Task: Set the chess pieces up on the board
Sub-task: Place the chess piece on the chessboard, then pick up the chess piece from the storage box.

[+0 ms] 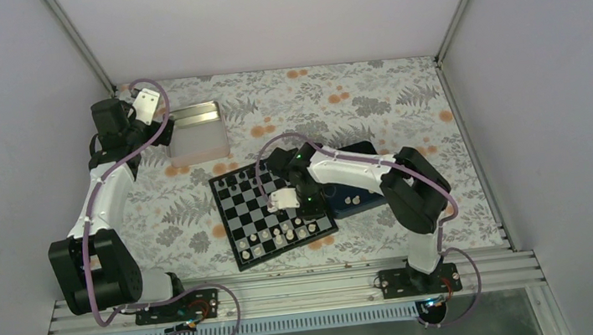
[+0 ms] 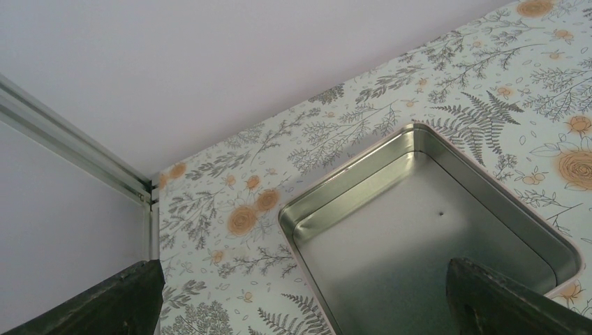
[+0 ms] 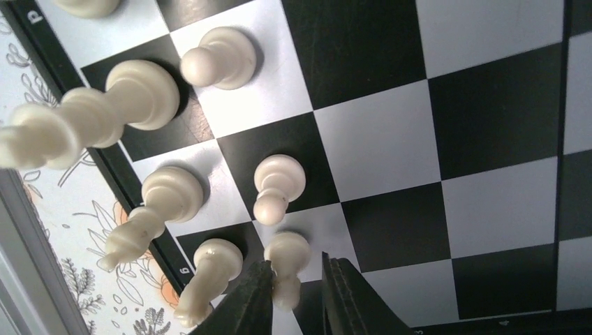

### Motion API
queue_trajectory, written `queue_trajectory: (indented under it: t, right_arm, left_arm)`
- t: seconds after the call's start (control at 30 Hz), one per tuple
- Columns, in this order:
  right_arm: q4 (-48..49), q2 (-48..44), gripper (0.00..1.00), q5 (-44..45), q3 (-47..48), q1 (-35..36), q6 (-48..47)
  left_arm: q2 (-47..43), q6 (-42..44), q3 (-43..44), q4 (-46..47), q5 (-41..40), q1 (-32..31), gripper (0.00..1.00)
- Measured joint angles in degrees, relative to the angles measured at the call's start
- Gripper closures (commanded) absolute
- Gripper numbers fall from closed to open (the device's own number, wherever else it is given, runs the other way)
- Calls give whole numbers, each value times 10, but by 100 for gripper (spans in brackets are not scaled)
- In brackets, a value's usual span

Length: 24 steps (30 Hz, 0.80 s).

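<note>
The board (image 1: 241, 216) lies in the middle of the table, turned slightly. Several white chess pieces (image 1: 277, 235) stand along its near rows. My right gripper (image 3: 297, 279) hangs low over the board's near right part, slightly open around a white pawn (image 3: 287, 255) that stands on a light square. The left finger (image 3: 251, 293) touches the pawn. The right finger (image 3: 349, 293) stands a little off it. Other white pieces stand close by: a pawn (image 3: 277, 183) and a taller piece (image 3: 209, 269). My left gripper (image 2: 300, 300) is open and empty over the metal tin (image 2: 419, 237).
Several black pieces (image 1: 235, 179) stand along the board's far edge. A dark blue tray (image 1: 361, 194) lies right of the board, under the right arm. The silver tin (image 1: 198, 132) sits at the back left. Walls enclose the flowered table.
</note>
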Motion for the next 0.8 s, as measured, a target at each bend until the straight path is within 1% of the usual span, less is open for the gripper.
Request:
queue_trajectory:
  t: [0.03,0.17,0.3,0.5,0.67,0.8]
  right_arm:
    - [2,0,71,0,-1,0,0]
    - [6,0,66,7,-5,0,2]
    - [7,-9,65,15,-5,-5,4]
    - [4,-47,65,24,-7,-29,5]
    - [-1,-83,63,33,-14,-78,5]
    - [-4,-116,62,45,-33,-153,2]
  left_arm:
    - [0,0,0,0,0,0,0]
    - [0,0,0,0,0,0,0]
    - [0,0,0,0,0,0,0]
    - [0,0,0,0,0,0,0]
    - [0,0,0,0,0,0,0]
    - [-1,0,0,0,0,0,0]
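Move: The white pawn being set down stands between the right fingertips, its middle about 1 cm below the hand point, with the next pawn about 3 cm to its left in the same row and the knight some 2 cm back and 1 cm right. The nearest piece lying in the blue tray is roughly 10 cm right and 3 cm ahead of the right hand, about 2 cm lower. From the idle left hand the white pawn lies some 32 cm right, 24 cm back and 20 cm below. The right hand stays at the white pawn's square while its fingers spread to about a third open and let go of the pawn, then it climbs nearly straight up off the board, easing a little forward, clear of the neighbouring pawn and knight. Gathering speed, it swings right and forward over the board's edge towards the blue tray, ending about 7.5 cm right, 6.5 cm ahead and 5 cm higher, the wrist turning some 15 degrees clockwise and the fingertips tilting slightly forward, still open. ##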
